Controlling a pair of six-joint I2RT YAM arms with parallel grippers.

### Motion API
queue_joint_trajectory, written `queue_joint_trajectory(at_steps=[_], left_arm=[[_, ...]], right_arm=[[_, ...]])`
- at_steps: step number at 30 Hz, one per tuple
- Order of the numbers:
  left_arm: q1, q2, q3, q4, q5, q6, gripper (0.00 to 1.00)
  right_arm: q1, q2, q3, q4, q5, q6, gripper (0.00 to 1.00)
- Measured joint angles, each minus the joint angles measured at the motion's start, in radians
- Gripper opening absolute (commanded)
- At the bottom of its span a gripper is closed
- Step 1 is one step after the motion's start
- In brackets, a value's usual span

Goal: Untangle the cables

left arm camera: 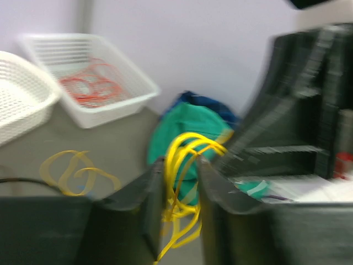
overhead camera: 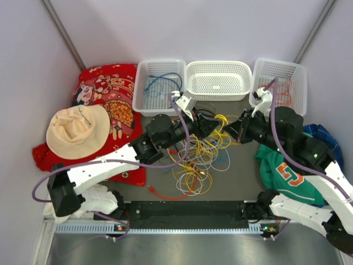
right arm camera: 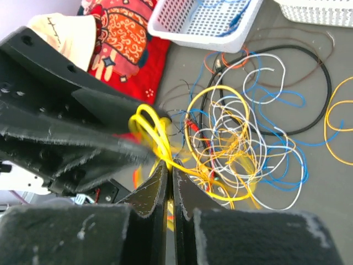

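Observation:
The cables (overhead camera: pixel 199 157) lie in a tangled heap of yellow, white, blue and black loops mid-table; they also show in the right wrist view (right arm camera: pixel 248 138). My right gripper (overhead camera: pixel 231 132) is shut on a yellow cable (right arm camera: pixel 149 124) in the right wrist view (right arm camera: pixel 169 164), and lifts it off the heap. My left gripper (overhead camera: pixel 217 127) faces it closely. In the blurred left wrist view (left arm camera: pixel 181 163) its jaws stand a little apart with loops of that yellow cable (left arm camera: pixel 190 138) between them.
Three white baskets stand at the back: the left one (overhead camera: pixel 144 99) holds a blue cable, the middle one (overhead camera: pixel 218 94) holds none, the right one (overhead camera: pixel 295 69) holds an orange cable. A red cloth (overhead camera: pixel 113 83) and hat (overhead camera: pixel 77 130) lie left, a green shirt (overhead camera: pixel 284 176) right. A red-orange cable (overhead camera: pixel 165 194) lies near the front.

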Motion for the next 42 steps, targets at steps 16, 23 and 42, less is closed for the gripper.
queue_joint_trajectory(at_steps=[16,23,42], left_arm=[[-0.076,0.1,0.196,-0.269,-0.459,0.176,0.0],[0.002,0.101,0.148,-0.416,-0.751,0.19,0.09],[0.085,-0.072,0.073,-0.584,-0.699,0.106,0.0]], right_arm=[[0.0,0.037,0.086,-0.008,0.048,-0.016,0.0],[0.004,0.02,0.167,-0.082,0.027,-0.021,0.0],[0.003,-0.055,0.048,-0.018,-0.002,-0.024,0.63]])
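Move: The yellow cable bundle stands right at the left hand's open fingertips, barely 1 cm to their right. The right hand keeps the same bundle pinched; the part the left wants lies about 2 cm ahead and 3 cm left of the right hand. From the left hand, the cable pile lies some 25 cm below, 5 cm back and 6 cm left; the blue-cable bin 28 cm ahead and 22 cm left, the empty basket 30 cm ahead and 5 cm right. The left fingers shut on the yellow bundle beside the right gripper and draw it about 5 cm forward against the right hand's pinch. They then sweep left some 16 cm, also forward and down, the wrist swinging about 55 degrees counter-clockwise, before climbing about 6 cm. The right hand, still shut at first, rises about 9 cm, drawing back slightly, then sinks most of that and opens. ##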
